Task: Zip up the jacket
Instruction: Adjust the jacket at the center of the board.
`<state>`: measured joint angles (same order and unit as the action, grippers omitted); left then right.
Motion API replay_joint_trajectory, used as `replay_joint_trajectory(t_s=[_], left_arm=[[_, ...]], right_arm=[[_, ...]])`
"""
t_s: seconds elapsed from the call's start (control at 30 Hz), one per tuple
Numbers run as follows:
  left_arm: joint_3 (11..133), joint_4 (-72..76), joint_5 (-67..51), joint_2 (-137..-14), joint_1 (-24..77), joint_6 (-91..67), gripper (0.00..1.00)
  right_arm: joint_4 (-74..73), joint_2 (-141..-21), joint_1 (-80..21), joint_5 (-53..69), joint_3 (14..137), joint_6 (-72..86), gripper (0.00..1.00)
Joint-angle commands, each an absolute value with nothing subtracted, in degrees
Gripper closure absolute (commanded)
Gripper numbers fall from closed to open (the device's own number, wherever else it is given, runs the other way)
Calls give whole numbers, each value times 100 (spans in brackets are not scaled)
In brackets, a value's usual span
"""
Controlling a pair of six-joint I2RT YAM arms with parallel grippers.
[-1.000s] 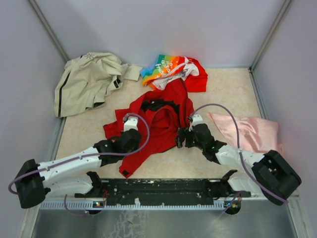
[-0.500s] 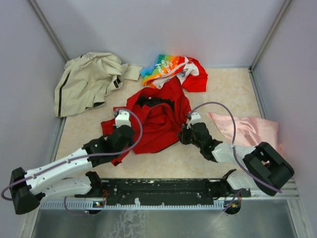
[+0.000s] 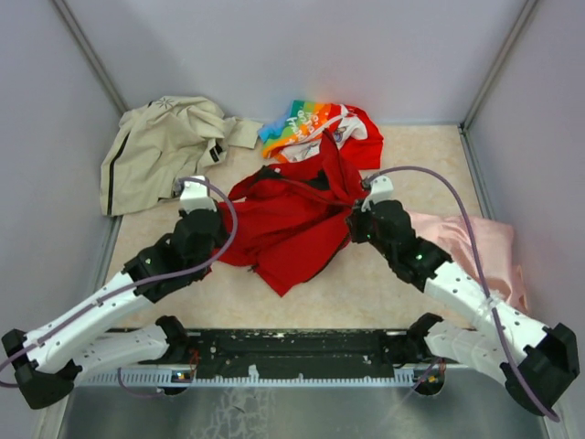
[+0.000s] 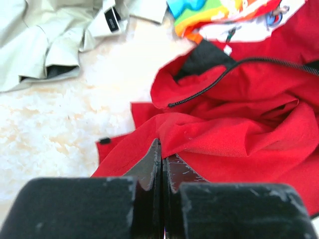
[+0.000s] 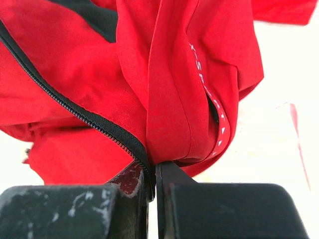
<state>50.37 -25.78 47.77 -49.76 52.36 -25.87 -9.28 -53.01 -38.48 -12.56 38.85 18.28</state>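
Note:
The red jacket point(image 3: 292, 229) lies crumpled mid-table, pulled out sideways between both arms. My left gripper point(image 3: 222, 243) is shut on a fold at its left edge; in the left wrist view the fingertips point(image 4: 162, 149) pinch red jacket point(image 4: 239, 129) cloth, with black lining and a loose zipper line point(image 4: 209, 84) beyond. My right gripper point(image 3: 353, 229) is shut on the right edge. In the right wrist view the gripper point(image 5: 153, 169) clamps the jacket point(image 5: 174, 74) where the black zipper tape point(image 5: 89, 119) runs into the jaws. White logo text point(image 5: 212, 99) runs down a fold.
A beige jacket point(image 3: 160, 146) lies at the back left. A rainbow-and-white printed red garment point(image 3: 315, 123) sits behind the red jacket. A pink cloth point(image 3: 471, 242) lies at the right, under the right arm. Grey walls enclose the table on three sides.
The right gripper has shut on the jacket's zipper edge. Both arms have swung outward and away from the bases, spreading the jacket sideways.

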Motion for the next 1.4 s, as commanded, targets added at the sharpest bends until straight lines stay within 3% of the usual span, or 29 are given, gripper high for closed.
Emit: replay_joint_trajectory(t_s=[0.0, 0.3, 0.53, 0.87, 0.93, 1.13, 1.37], left_arm=[[5575, -2398, 4999, -4837, 4940, -2163, 100], [5670, -2451, 5377, -5049, 4217, -1996, 100], [5325, -2455, 5219, -5701, 3656, -2367, 100], [4327, -1871, 5568, -6512, 2781, -2936, 91], [4235, -1806, 5452, -6599, 2646, -3001, 84], [4239, -1738, 4760, -6543, 2627, -2834, 47], [4375, -1819, 3025, -6204, 2775, -2647, 29]], right_arm=[[-2027, -5019, -3902, -1883, 4972, 1304, 100], [-3009, -5712, -3909, -1428, 6624, 837, 100], [-2243, -6697, -4076, -705, 6258, 1044, 98], [-981, -8086, -4263, -124, 6027, 1386, 87], [-920, -8236, -4312, -22, 6094, 1404, 79], [-804, -7863, -4386, 45, 5848, 1472, 61], [-867, -6845, -4386, -31, 5159, 1634, 49]])
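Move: Hanging between both hands, the red jacket is bound for the middle of the board, about 9 cm left of the right hand, 1 cm back and 17 below. From the left hand that spot is some 19 cm right, level, 24 down; its own drop spot is bare board 5 cm ahead, 10 left. The beige jacket lies 22 ahead, 15 left of the left hand, the rainbow cloth 24 ahead, 7 left of the right. Flinging the held jacket up and out to the left, both hands first rise, the left about 5 cm and the right 10, then sink: the left to some 11 cm below its start and 10 left, 5 forward, swinging counter-clockwise about 30 degrees before easing back; the right 10 cm left over the board's middle, only slightly lower. Both open late and let go of the cloth above the board. ##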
